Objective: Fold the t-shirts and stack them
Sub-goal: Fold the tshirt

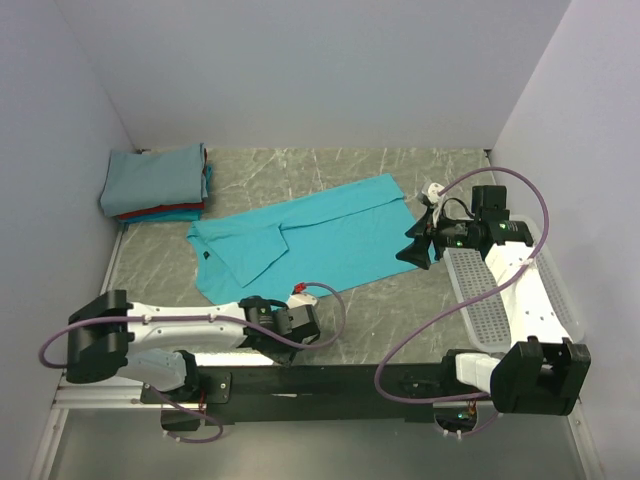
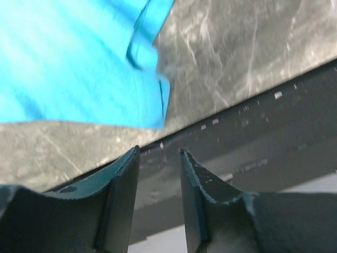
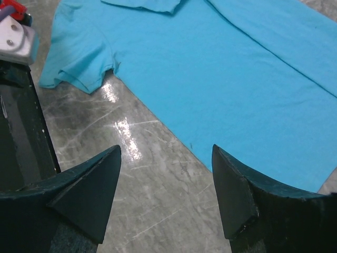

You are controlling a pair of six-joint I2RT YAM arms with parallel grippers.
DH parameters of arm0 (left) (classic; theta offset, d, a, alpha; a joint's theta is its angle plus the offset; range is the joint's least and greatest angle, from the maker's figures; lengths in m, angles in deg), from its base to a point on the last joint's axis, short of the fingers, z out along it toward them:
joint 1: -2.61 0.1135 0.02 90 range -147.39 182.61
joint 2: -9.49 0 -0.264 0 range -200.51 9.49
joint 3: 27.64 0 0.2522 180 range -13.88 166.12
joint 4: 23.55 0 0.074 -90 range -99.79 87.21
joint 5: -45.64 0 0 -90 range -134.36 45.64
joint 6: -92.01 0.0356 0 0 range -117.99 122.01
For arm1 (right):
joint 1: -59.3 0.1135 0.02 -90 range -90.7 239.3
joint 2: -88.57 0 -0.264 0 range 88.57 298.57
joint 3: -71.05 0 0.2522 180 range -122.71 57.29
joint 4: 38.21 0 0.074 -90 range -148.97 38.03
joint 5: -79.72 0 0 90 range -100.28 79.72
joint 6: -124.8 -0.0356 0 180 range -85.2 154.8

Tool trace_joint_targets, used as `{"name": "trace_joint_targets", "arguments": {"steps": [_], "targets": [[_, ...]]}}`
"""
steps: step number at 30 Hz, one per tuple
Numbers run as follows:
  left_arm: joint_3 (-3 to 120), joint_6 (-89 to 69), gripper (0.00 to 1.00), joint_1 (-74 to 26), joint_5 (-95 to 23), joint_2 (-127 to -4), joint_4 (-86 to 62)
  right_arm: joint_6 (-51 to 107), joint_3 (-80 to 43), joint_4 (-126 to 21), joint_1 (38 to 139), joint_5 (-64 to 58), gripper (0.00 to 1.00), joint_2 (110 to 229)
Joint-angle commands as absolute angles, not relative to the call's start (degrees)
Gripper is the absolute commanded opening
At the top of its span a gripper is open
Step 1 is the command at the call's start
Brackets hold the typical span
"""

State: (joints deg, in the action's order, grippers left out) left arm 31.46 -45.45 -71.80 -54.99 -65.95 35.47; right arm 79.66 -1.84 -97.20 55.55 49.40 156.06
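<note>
A bright turquoise t-shirt (image 1: pixel 310 240) lies partly spread on the marble table, with one side folded over near the collar. Folded t-shirts are stacked at the back left, a grey-blue one (image 1: pixel 152 178) on top and red and teal edges showing beneath. My left gripper (image 1: pixel 303 330) hovers at the table's near edge, just past the shirt's near hem (image 2: pixel 68 58). Its jaws (image 2: pixel 159 150) stand a narrow gap apart with nothing between them. My right gripper (image 1: pixel 415 250) hangs open (image 3: pixel 166 150) over the shirt's right end (image 3: pixel 221 63), holding nothing.
A white mesh basket (image 1: pixel 490 305) lies along the right side under the right arm. The black mounting rail (image 2: pixel 253 132) runs along the near table edge right below the left fingers. Grey walls close the table on three sides.
</note>
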Motion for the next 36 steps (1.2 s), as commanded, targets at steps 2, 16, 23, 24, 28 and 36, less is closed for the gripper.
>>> {"name": "trace_joint_targets", "arguments": {"steps": [2, 16, 23, 24, 28, 36], "targets": [[34.4, -42.1, 0.41, -72.3, -57.2, -69.0, 32.2, 80.1, -3.3, -98.6, 54.8, 51.4, 0.76, 157.1], [33.6, -41.7, 0.34, -72.2, -57.9, -77.8, 31.5, 82.5, -4.0, -101.4, 53.8, 52.6, 0.75, 158.2], [33.1, -42.0, 0.17, -72.3, -58.7, -80.0, 31.5, 83.5, -4.3, -102.8, 53.3, 53.4, 0.75, 158.3], [33.2, -42.1, 0.15, -72.3, -59.1, -80.0, 31.8, 83.7, -4.3, -102.9, 53.3, 53.5, 0.75, 158.3], [33.8, -42.7, 0.01, -72.2, -61.1, -79.4, 33.7, 84.8, -4.6, -104.2, 53.1, 53.6, 0.75, 158.6], [36.9, -46.2, 0.01, -72.2, -61.9, -70.3, 41.1, 92.6, -4.3, -108.0, 53.0, 48.7, 0.74, 160.5]]}}
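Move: The near sleeve tip lies about 4 cm below the left hand and 1 cm ahead, level with it left-to-right, close to the table's front edge. From this hand, the underarm notch is about 13 cm ahead and 5 cm to the right, and the folded flap is roughly 23 cm ahead and 5 cm to the left, both on the table. From the right hand, the sleeve tip lies some 19 cm back, 27 cm to the left and 20 cm below. With its fingers pointing almost straight down and part-open, the left hand sinks about 3 cm, easing a centimetre forward, onto the near sleeve tip by the table's front edge, then stays low while the fingers close fully and pinch the cloth. Keeping that pinch, it begins to rise, about 1 cm up and 1 cm to the left, the wrist having rolled some 10 degrees with the hand's left side rising, while the open right hand sinks about 2 cm, still well clear of the shirt. ##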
